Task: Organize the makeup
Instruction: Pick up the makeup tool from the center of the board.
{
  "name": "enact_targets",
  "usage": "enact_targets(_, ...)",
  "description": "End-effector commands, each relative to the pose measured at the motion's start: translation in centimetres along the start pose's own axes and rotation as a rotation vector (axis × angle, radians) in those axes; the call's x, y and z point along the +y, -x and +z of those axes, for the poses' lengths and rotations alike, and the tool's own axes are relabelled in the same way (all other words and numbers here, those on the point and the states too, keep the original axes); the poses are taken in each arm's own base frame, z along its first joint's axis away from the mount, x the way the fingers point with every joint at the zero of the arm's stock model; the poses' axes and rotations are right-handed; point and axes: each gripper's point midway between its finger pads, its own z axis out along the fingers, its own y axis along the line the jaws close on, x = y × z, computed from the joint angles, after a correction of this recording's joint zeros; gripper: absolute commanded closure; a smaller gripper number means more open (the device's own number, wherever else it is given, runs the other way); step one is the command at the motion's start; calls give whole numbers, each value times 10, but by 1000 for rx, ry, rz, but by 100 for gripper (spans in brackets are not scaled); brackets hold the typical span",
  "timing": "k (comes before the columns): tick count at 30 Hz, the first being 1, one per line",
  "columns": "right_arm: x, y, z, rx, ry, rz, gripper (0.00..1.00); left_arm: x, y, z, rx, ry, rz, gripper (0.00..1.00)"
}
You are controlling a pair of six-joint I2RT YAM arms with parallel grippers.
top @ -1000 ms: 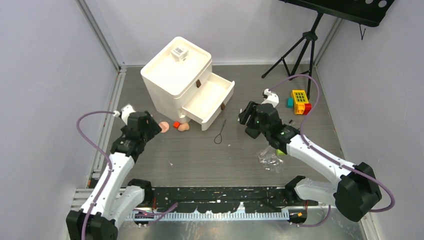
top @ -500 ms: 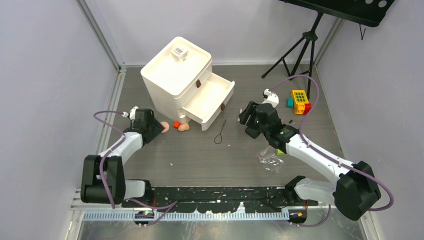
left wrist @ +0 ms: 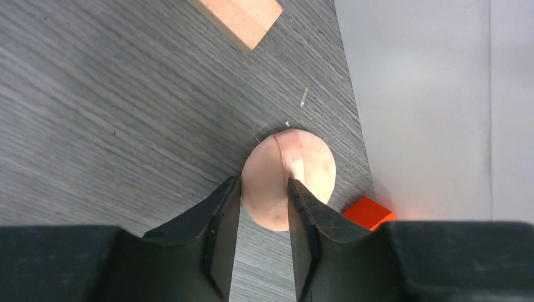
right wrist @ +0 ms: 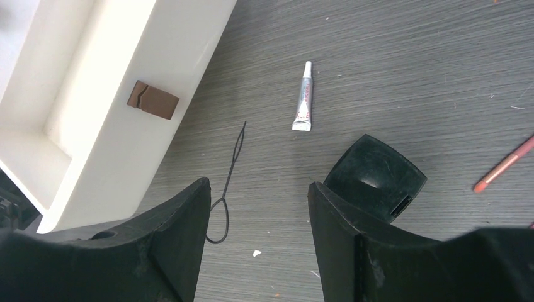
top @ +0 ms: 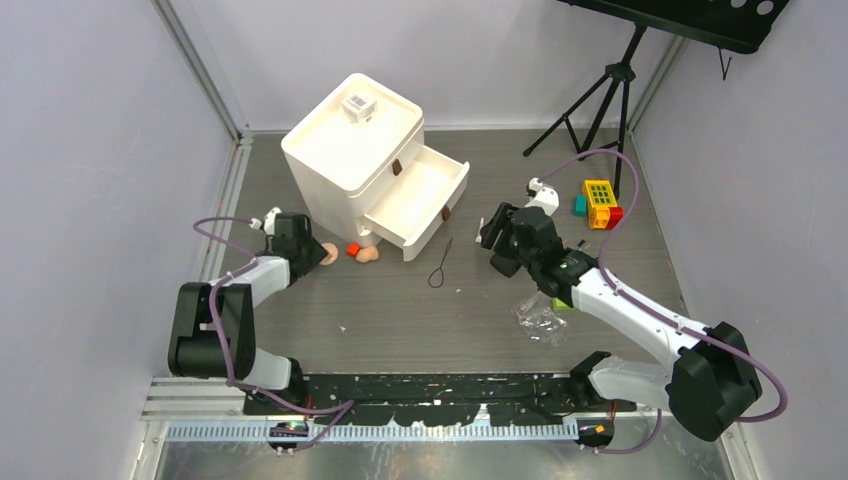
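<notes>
The pink round puff lies flat on the table beside the white drawer unit. My left gripper is low over it with narrowed jaws. The puff's left half sits between the fingertips and the right fingertip overlaps its middle. In the top view the left gripper touches the puff. My right gripper is open and empty above the table, with a black compact by its right finger. A white tube, a red pencil and a thin black loop tool lie ahead.
A small red cube and a peach sponge lie right of the puff. The unit's lower drawer stands open. A clear barcoded box sits on top. Toy blocks, a tripod and crumpled clear plastic are on the right.
My left arm has dropped low and reached right to the puff, and its jaws have narrowed around it. The right arm has stayed still.
</notes>
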Motion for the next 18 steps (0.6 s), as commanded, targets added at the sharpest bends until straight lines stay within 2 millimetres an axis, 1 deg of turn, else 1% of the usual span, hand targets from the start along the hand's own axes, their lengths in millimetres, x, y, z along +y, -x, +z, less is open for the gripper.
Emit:
enact_targets(1, 0, 20, -6, -68, -14, -2, 37, 0, 3, 9, -12, 6, 4, 68)
enact_targets(3, -1, 22, -6, -73, -18, -1, 37, 0, 5, 8, -19, 5, 6, 75)
enact_targets(5, -2, 21, -6, -73, -21, -1, 37, 1, 7, 4, -27, 6, 9, 86)
enact_targets(8, -1, 21, -5, -70, -21, 1, 37, 0, 13, -7, -48, 3, 14, 99)
enact_targets(10, -1, 20, -5, -67, -21, 1, 37, -1, 21, -20, -68, 3, 22, 100)
enact_targets(11, -1, 20, -5, -67, -19, 1, 37, -2, 29, -29, -93, 2, 26, 100)
enact_targets(12, -1, 20, -5, -67, -19, 1, 37, -5, 39, -43, -125, -7, 29, 100)
enact_targets(14, 0, 21, -5, -68, -18, 1, 37, -4, 51, -63, -164, 3, 44, 100)
enact_targets(15, 0, 21, -5, -69, -17, 3, 37, -7, 63, -80, -210, -9, 42, 100)
enact_targets(18, 0, 21, -6, -70, -16, 6, 37, -9, 91, -125, -318, -27, 42, 100)
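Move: The makeup tool, a round pink puff, lies right at my left fingertips: its middle is about 1 cm ahead, 2 cm to the right and 1 cm below. The red cube sits roughly 8 cm to my left hand's right and 2 cm ahead, the peach sponge 11 cm right and 1 cm ahead, the wood block some 6 cm ahead and 6 cm left. From my right hand the puff is about 34 cm left, level with it and 14 cm lower. My left hand creeps barely forward at table height and shuts its half-open fingers fully, pinching the near left edge of the soft puff. Then I lift it away quickly, about 8 cm up, easing some 2 cm back towards my base and a little left, while the wrist tips the fingers up by about 10 degrees. ##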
